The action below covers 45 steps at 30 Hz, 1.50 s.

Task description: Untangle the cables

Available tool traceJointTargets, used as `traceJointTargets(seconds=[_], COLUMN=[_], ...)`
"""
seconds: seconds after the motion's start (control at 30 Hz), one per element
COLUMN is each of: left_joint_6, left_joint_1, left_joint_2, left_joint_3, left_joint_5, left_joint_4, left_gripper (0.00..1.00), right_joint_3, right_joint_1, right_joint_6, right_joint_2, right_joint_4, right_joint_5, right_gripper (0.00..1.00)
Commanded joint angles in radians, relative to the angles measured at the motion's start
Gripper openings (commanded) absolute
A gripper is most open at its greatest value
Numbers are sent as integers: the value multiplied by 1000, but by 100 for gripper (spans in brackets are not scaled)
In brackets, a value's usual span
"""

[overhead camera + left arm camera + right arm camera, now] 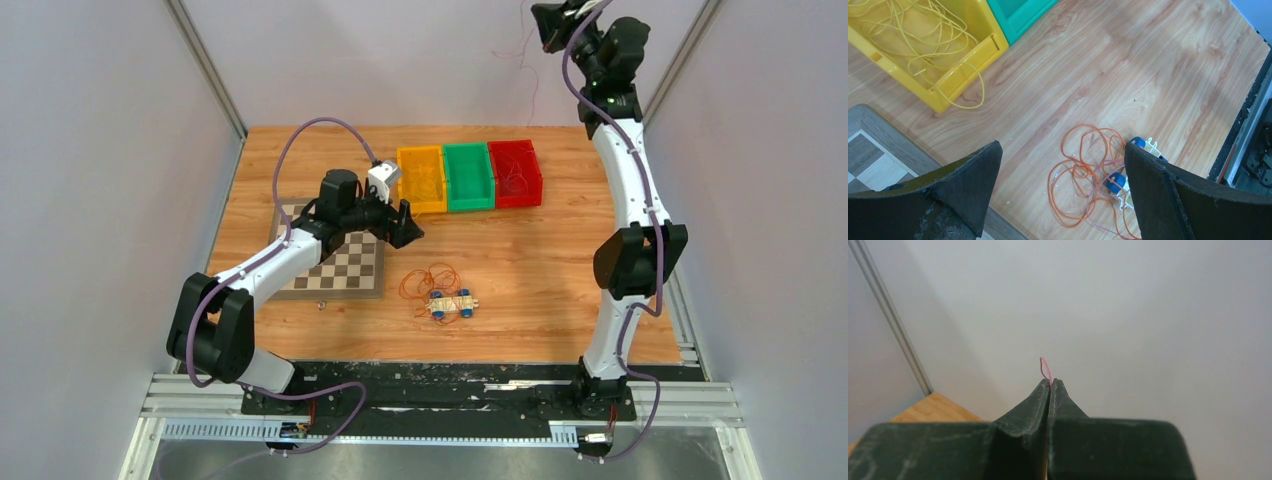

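Observation:
A tangle of orange cable lies in loops on the wooden table, and a thin pink-red strand runs through it. Yellow cable is coiled in the yellow bin, with one loop hanging over its rim. My left gripper hovers open between that bin and the orange tangle, with nothing between its fingers. My right gripper is raised high at the back, shut on a red cable. That cable hangs down towards the red bin.
A green bin stands between the yellow and red ones. A small toy cart with blue wheels lies against the orange loops. A chessboard sits under my left arm. Grey walls enclose the table on three sides.

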State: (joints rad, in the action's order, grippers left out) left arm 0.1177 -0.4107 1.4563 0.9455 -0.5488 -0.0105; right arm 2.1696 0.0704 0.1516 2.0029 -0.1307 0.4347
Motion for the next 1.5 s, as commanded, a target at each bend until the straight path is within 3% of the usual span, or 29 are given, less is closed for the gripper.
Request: traceJointTargets(seconds=[0.0,0.17,0.4,0.83,1.17,1.47], left_joint_6=[6,13,10,3,12,7], left_joint_1=[6,7,9,17,26,35], left_joint_2=[-7,11,41,35,43,30], left_joint_3=[22,30,61,60,65,56], left_joint_5=[-8,-22,-28,-23,-13,3], left_joint_4=[-28,-38,-36,-10,-12,6], left_gripper=[100,100,100,100,100,100], right_joint_3=[180,194,91,-296,-543,-594], right_joint_1=[-48,-58,-46,-46,-61,-43], right_joint_6=[-13,13,19,-58,-64,-99], right_joint_2=[9,-16,-30,-69,-90,14], right_joint_4=[-49,-53,-62,-139,-83,-67], right_joint_5=[-49,-21,-4,8,29,5], right_gripper=[0,0,0,0,0,0])
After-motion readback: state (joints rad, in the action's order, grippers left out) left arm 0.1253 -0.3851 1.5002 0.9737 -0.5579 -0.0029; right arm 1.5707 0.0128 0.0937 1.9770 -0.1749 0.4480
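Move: Almost right under the right hand, which holds the pink cable high, is the red bin, about 43 cm below, roughly 3 cm ahead and level with the hand left to right. The green bin adjoins it, some 12 cm to the hand's left and 3 cm ahead, with the yellow bin about 24 cm left and 3 cm ahead. From the idle left hand the red bin is around 28 cm ahead and 25 cm to the right, some 12 cm lower. Lifting the held pink cable another 8 cm or so with a slight shift back and right, the right hand then reverses and sinks about 35 cm towards the red bin, swinging a little forward and back on the way. The fingers tip up first, then down, ending some 30 degrees lower, and stay shut on the cable. ##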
